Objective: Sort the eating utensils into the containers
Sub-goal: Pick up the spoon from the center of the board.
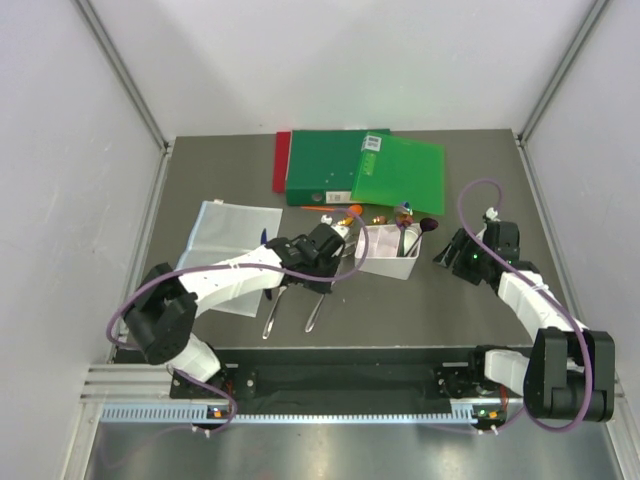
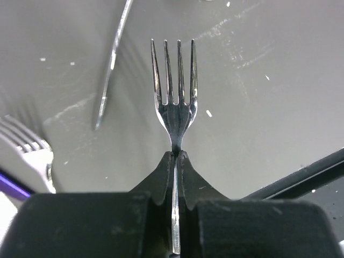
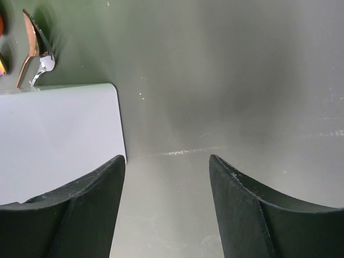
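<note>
My left gripper (image 2: 176,156) is shut on the neck of a silver fork (image 2: 174,97), whose tines point away over the grey table. In the top view this gripper (image 1: 338,243) sits just left of the white bin (image 1: 388,266), which holds several utensils standing up. Two silver utensils (image 1: 272,315) lie on the table near the left arm. A second fork (image 2: 32,148) and a slim silver handle (image 2: 113,59) show in the left wrist view. My right gripper (image 3: 166,161) is open and empty beside the bin's white wall (image 3: 54,140); it is (image 1: 447,250) to the right of the bin.
Green folders (image 1: 365,170) and a red one (image 1: 281,160) lie at the back. A clear plastic sheet (image 1: 230,245) lies left of centre. An orange utensil (image 1: 330,208) rests in front of the folders. A copper-coloured utensil (image 3: 32,45) shows beyond the bin.
</note>
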`<state>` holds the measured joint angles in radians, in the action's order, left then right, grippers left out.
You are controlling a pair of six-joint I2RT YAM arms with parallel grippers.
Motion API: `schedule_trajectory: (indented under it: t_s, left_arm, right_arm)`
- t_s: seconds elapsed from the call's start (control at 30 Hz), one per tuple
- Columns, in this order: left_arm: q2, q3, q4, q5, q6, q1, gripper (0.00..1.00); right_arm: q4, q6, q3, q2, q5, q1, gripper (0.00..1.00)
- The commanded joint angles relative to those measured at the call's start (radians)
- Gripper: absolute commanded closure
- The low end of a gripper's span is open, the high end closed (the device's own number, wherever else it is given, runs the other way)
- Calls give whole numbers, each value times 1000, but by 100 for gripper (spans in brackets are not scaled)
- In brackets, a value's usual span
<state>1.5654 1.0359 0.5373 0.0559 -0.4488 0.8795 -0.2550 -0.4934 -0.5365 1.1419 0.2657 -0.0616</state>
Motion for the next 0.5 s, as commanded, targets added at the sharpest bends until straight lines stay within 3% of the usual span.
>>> schedule_trajectory:
  t_s: [0.0, 0.2, 0.47]
  left_arm:
    - [-54, -62, 6, 2, -1, -14, 100]
    - [-142, -235, -216, 12, -79, -14, 100]
    - [-234, -312, -324, 48, -102, -13, 100]
  right_arm:
    - [36, -5, -14, -4, 17, -10, 36]
    - [36, -11, -6, -16, 14, -10, 36]
    - [30, -14, -16, -10, 9, -10, 36]
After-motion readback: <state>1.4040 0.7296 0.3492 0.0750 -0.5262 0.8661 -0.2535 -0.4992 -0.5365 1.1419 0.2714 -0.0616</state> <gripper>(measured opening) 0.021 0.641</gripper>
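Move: The left hand already holds a fork by its handle, about 5 cm above the table. The other fork, on the side it heads for, has its middle about 12 cm to the left and 4 cm back; the blue knife lies 16 cm left and 5 cm ahead. A silver utensil lies about 9 cm straight ahead, and the white caddy 15 cm right and 9 cm ahead. From the idle right hand, that other fork is some 43 cm left and 12 cm back. Leftward and down, drawing back a little: the left hand carries the pinched fork about 4 cm to the left and 4 cm lower, away from the caddy and towards the other fork, then lifts slightly at the end. The fingers stay shut on the handle and the wrist turns only some 5 degrees counter-clockwise. ##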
